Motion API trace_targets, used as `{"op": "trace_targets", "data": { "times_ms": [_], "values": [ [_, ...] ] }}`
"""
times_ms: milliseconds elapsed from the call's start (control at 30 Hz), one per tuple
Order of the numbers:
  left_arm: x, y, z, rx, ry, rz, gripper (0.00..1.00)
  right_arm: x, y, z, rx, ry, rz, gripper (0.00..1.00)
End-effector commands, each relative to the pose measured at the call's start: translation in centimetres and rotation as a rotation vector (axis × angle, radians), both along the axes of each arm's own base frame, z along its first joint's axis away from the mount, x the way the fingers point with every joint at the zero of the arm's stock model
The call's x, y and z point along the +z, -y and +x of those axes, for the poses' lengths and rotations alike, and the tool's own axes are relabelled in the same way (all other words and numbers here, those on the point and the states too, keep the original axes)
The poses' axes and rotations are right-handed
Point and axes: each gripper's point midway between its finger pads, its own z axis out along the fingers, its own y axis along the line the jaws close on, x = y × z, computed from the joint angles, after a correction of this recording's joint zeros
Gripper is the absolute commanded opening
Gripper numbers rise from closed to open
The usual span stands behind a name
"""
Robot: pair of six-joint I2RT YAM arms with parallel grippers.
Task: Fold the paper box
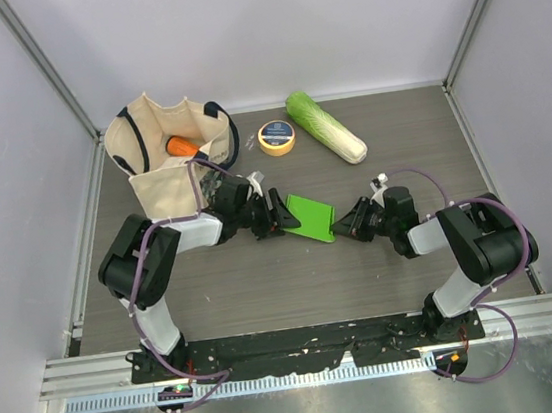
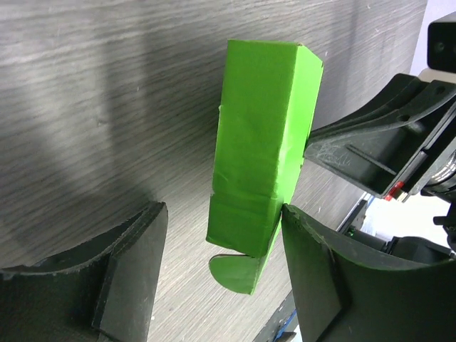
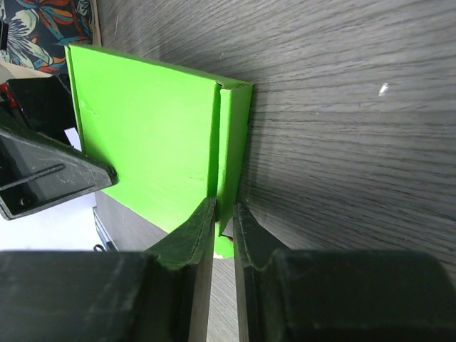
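Note:
The paper box [image 1: 310,217] is bright green card lying mid-table between both arms. In the left wrist view the paper box [image 2: 260,128] reaches away from me as a long folded block, a rounded flap [image 2: 239,269] sticking out at its near end. My left gripper [image 2: 221,214] is open around that end; one finger [image 2: 313,263] touches the box's edge and the other stands apart. My right gripper [image 3: 224,205] is shut on the narrow side wall of the paper box [image 3: 149,135]. In the top view the left gripper [image 1: 279,213] and right gripper [image 1: 347,224] face each other across it.
A cream tote bag [image 1: 163,150] with a carrot [image 1: 183,145] inside stands at the back left. A yellow tape roll [image 1: 277,137] and a long pale-green cabbage [image 1: 327,127] lie behind the box. White walls enclose the table.

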Motion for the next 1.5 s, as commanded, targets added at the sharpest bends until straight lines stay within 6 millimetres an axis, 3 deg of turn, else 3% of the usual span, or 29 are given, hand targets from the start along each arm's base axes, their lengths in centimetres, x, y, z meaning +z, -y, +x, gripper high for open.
{"op": "trace_targets", "data": {
  "times_ms": [0, 333, 600, 767, 800, 867, 900, 933, 967, 1000, 1033, 1067, 1133, 1167, 1233, 1267, 1333, 1400, 1467],
  "values": [
    [0.9, 1.3, 1.7, -0.003, 0.021, -0.064, 0.67, -3.3, 1.3, -2.0, -0.005, -0.106, -0.083, 0.2],
    [1.1, 1.8, 2.5, 0.005, 0.011, -0.079, 0.43, -2.8, 1.0, -0.7, 0.006, -0.082, -0.093, 0.23],
    [0.5, 1.6, 3.7, 0.067, 0.041, -0.067, 0.33, -3.3, 1.2, -0.9, 0.014, -0.085, -0.111, 0.24],
    [0.9, 1.4, 3.3, 0.092, 0.029, -0.067, 0.22, -2.5, 1.4, -1.1, 0.01, -0.065, -0.12, 0.34],
    [1.2, 1.4, 3.1, 0.093, 0.022, -0.069, 0.21, -1.2, 1.5, -0.7, 0.0, -0.021, -0.124, 0.42],
    [0.9, 0.9, 2.1, 0.096, -0.046, -0.04, 0.16, -1.0, 2.6, -0.9, -0.029, -0.021, -0.211, 0.48],
    [0.8, 0.8, 1.7, 0.095, -0.076, -0.028, 0.15, 1.7, 2.7, 0.1, -0.051, 0.057, -0.233, 0.53],
    [0.7, 0.3, 0.8, 0.099, -0.13, -0.004, 0.13, 1.6, 3.0, -1.1, -0.025, 0.04, -0.307, 0.56],
    [0.7, 0.1, 0.2, 0.103, -0.16, 0.005, 0.13, 2.6, 3.2, -0.9, -0.032, 0.078, -0.354, 0.58],
    [0.9, 0.0, -0.3, 0.096, -0.185, 0.008, 0.11, 5.8, 3.8, 0.6, -0.09, 0.184, -0.414, 0.62],
    [0.7, -0.7, -1.7, 0.102, -0.251, 0.041, 0.09, 6.2, 3.7, -0.2, -0.072, 0.194, -0.481, 0.64],
    [0.8, -1.0, -2.2, 0.109, -0.285, 0.048, 0.08, 7.4, 1.6, -1.1, 0.027, 0.286, -0.531, 0.65],
    [1.4, -1.3, -4.1, 0.107, -0.372, 0.035, 0.04, 10.7, 0.2, -0.9, 0.034, 0.438, -0.633, 0.66],
    [1.8, -1.4, -4.6, 0.108, -0.399, 0.032, 0.04, 12.0, -2.7, -2.6, 0.156, 0.551, -0.668, 0.67],
    [2.0, -2.2, -6.2, 0.128, -0.476, 0.053, 0.05, 13.5, -3.9, -3.2, 0.163, 0.651, -0.728, 0.67],
    [2.9, -2.4, -6.6, 0.124, -0.485, 0.038, 0.03, 14.1, -5.9, -4.9, 0.251, 0.743, -0.755, 0.67],
    [3.6, -2.5, -8.1, 0.114, -0.566, 0.008, 0.03, 15.2, -7.4, -5.8, 0.277, 0.85, -0.78, 0.66],
    [4.6, -2.5, -8.8, 0.101, -0.599, -0.015, 0.0, 15.1, -9.2, -7.7, 0.369, 0.955, -0.835, 0.66],
    [5.1, -2.9, -9.0, 0.101, -0.617, -0.012, 0.0, 14.7, -9.8, -8.0, 0.382, 0.993, -0.906, 0.67]
  ]
}}
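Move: The paper box lies between the two hands. Its middle is about 4 cm to the right of the left hand, level with it fore and aft and 1 cm lower. From the right hand it is some 2 cm ahead, 4 cm left and about 1 cm down. Beyond it, from the left hand, the tape roll lies about 17 cm ahead and 1 cm left, and the cabbage about 18 cm ahead and 9 cm right. The left fingers, already straddling the box's left part, close across its narrow side and pinch it after easing about 3 cm right and forward. The right fingers stay on the box's right edge, then open and come free. That hand swings up roughly 14 cm, left and back, over towards the near side, as the left hand draws the box back some 8 cm, rising slightly and tilting about 25 degrees. ##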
